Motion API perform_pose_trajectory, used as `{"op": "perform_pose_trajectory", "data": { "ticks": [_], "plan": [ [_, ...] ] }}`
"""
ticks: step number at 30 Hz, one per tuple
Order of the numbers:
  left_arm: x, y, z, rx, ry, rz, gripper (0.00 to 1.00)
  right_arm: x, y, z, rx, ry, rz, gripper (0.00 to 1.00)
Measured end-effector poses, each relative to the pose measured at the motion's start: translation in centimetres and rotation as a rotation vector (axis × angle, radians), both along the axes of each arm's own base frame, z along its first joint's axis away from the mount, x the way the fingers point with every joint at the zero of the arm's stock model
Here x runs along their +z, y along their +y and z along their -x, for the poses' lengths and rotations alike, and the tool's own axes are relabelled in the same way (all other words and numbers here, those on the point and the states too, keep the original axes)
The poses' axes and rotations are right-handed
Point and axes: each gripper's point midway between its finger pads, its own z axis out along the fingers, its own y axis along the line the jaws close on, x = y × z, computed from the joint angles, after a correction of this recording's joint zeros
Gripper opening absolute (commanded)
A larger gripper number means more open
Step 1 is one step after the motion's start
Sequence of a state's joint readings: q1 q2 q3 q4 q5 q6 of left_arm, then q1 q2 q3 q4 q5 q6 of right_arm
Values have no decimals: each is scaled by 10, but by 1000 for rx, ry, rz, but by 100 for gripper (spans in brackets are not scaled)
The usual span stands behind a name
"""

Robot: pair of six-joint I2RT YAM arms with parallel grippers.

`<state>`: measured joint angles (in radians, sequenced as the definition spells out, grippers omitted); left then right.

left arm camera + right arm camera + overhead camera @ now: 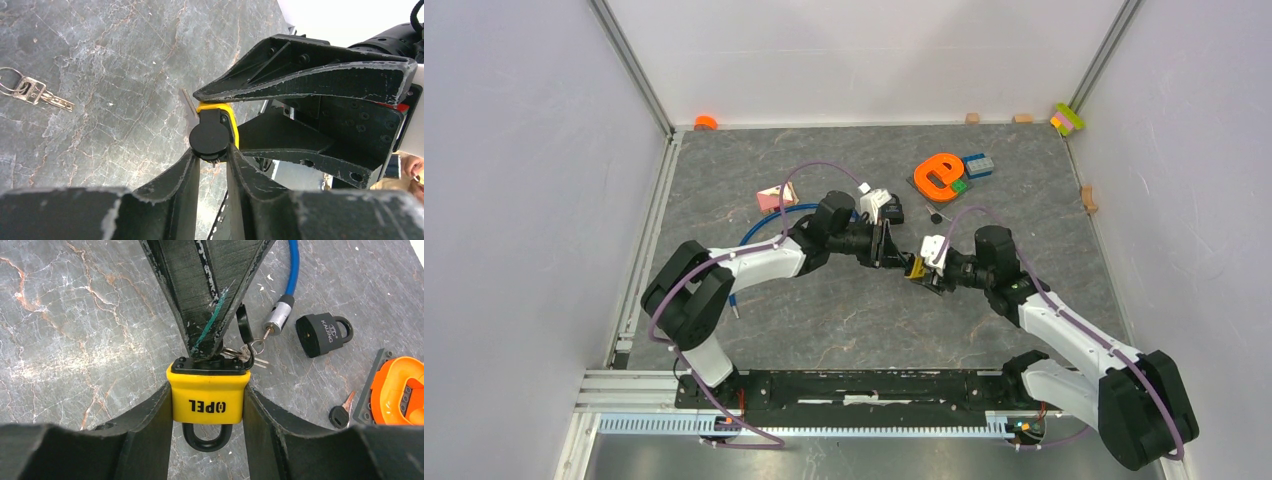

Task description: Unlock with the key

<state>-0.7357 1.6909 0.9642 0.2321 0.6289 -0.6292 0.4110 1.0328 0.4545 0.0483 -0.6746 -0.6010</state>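
A yellow padlock marked OPEL, black shackle toward the camera, is held off the table with my right gripper shut on its two sides. In the top view the padlock hangs mid-table between both arms. A key with a round black head sticks into the padlock's keyhole end. My left gripper stands at that head, fingers on either side of it, closing. Spare keys on a ring lie on the table below.
A silver key bunch lies on the table. A black padlock and a black-headed key lie behind the grippers, a blue cable lock to the left. An orange letter block and a pink block sit farther back.
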Motion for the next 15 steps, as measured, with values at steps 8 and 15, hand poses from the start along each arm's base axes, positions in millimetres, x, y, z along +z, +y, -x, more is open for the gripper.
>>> {"op": "perform_pose_trajectory", "data": {
  "ticks": [8, 15],
  "plan": [
    [1, 0, 0, -24, -35, -7, 2, -2, -1, 2, 8, 21, -3, 0],
    [1, 0, 3, -86, -103, -4, 2, -1, 1, 3, 29, 57, -16, 0]
  ]
}}
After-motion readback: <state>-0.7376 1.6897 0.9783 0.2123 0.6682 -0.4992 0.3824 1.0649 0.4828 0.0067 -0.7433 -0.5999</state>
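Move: The key's head, standing in the yellow padlock, is right between my part-open left fingertips, about 1 cm to the right. The padlock's middle is some 3 cm right, 1 cm back and 2 cm lower. On the table about 12 cm below lie the black padlock, 12 cm ahead and 2 cm left, and the black-headed key, 10 cm ahead and 8 cm right. From my right hand the key's head is about 3 cm left and 2 cm up. I close my left fingertips from about a third open to shut, pinching the key's head beside the dangling dust cap. Staying almost in place, my left hand then rolls some 8 degrees clockwise, as seen from behind it along the fingers, bearing the key round. My right hand keeps its grip on the yellow padlock, nearly still, with only a slight tilt. ##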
